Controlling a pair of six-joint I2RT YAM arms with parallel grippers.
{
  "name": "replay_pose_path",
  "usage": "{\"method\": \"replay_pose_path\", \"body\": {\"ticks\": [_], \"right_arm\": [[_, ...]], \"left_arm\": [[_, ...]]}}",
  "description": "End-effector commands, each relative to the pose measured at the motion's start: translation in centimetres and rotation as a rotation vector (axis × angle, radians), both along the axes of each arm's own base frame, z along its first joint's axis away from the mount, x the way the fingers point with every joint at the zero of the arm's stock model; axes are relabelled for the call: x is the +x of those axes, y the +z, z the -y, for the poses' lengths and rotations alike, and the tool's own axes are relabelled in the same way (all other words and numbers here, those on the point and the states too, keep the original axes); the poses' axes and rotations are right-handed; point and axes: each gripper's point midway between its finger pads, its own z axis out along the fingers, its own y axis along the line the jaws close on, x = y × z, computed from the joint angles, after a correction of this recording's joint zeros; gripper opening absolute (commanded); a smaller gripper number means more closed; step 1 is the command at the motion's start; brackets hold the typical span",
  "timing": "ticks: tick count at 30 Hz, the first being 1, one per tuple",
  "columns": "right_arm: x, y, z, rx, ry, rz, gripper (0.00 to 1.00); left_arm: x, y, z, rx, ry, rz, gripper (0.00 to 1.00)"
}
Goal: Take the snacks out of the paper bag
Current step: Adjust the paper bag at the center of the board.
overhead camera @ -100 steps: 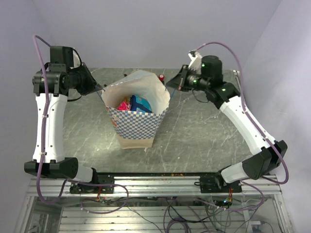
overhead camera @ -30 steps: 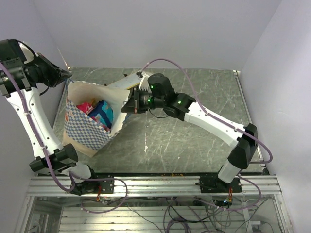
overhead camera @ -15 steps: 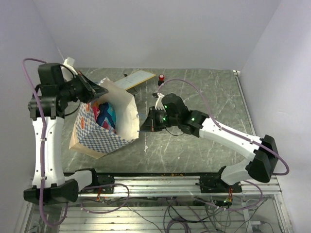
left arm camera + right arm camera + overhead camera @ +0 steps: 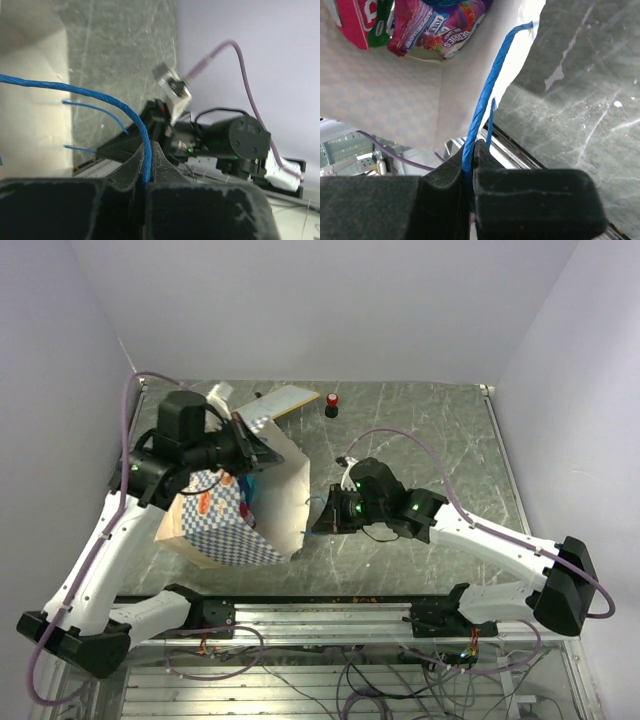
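The paper bag (image 4: 222, 528) lies tipped over left of centre, checkered side up, its mouth turned to the right and cream lining (image 4: 285, 495) showing. My left gripper (image 4: 262, 455) is shut on one blue cord handle (image 4: 100, 95) at the bag's upper rim; my right gripper (image 4: 312, 525) is shut on the other blue cord handle (image 4: 490, 90) at the lower rim. The snacks sit deep inside: a magenta berry packet (image 4: 440, 30) and a pink-red packet (image 4: 352, 22) in the right wrist view. From above, only a sliver of snack colour (image 4: 244, 502) shows.
A flat white yellow-edged board (image 4: 285, 400) lies behind the bag, and a small red-and-black knob (image 4: 331, 400) stands beside it. The grey marbled table (image 4: 430, 440) stretches right. The metal rail (image 4: 330, 605) runs along the near edge, close to the right gripper.
Both grippers kept their hold on the handles. The left one swung right over the bag, the right one moved nearer the front edge, and the bag tipped further with its mouth turning right.
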Motion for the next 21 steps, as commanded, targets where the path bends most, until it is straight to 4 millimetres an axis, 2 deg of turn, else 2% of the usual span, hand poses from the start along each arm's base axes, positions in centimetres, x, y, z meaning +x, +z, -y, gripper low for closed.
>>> {"method": "replay_pose_path", "body": {"ticks": [1,5,8,10,11,16,21], "right_arm": [[-0.4,0.0,1.1,0.011,-0.053,-0.017,0.0],[-0.3,-0.7,2.5,-0.041,-0.087,-0.004,0.03],[-0.1,-0.9,3.9,-0.104,-0.113,0.018,0.09],[-0.1,-0.8,4.9,-0.141,-0.124,0.038,0.17],[-0.2,-0.9,5.5,-0.163,-0.127,0.047,0.25],[0.0,-0.9,8.9,-0.275,-0.183,0.106,0.44],[1.8,0.1,9.6,-0.32,-0.191,0.23,0.66]], "left_arm": [[-1.5,1.0,3.5,-0.026,-0.032,0.047,0.07],[-2.9,-0.3,4.4,-0.003,-0.044,0.025,0.07],[-3.3,-0.8,2.9,0.059,-0.002,0.03,0.07],[-3.7,-0.8,1.9,0.095,0.011,0.043,0.07],[-3.9,-0.9,1.3,0.116,0.02,0.046,0.07],[-4.6,-1.9,-0.4,0.189,0.057,0.011,0.07],[-4.8,-1.8,-1.5,0.237,0.095,-0.009,0.07]]}}
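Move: Gripped by a blue handle in each hand, the paper bag leans with its opening towards the right; its middle lies about 11 cm left of the left hand, level in reach and some 20 cm below. From the right hand the bag is roughly 16 cm left, 8 cm ahead and 5 cm lower, with the snacks inside about 13 cm left, 8 cm ahead. The tilted panel stands some 26 cm ahead of the left hand and 5 cm left, the red-topped object 31 cm ahead and 12 cm right. Letting go of its blue handle, the right hand sinks a little, then backs off to the right by about 8 cm with fingers spreading wide and tips dipping some 15 degrees. The left hand keeps its pinch on the other handle, swings back and to the right, then returns left while still easing back about 5 cm in all and sinking slightly. ##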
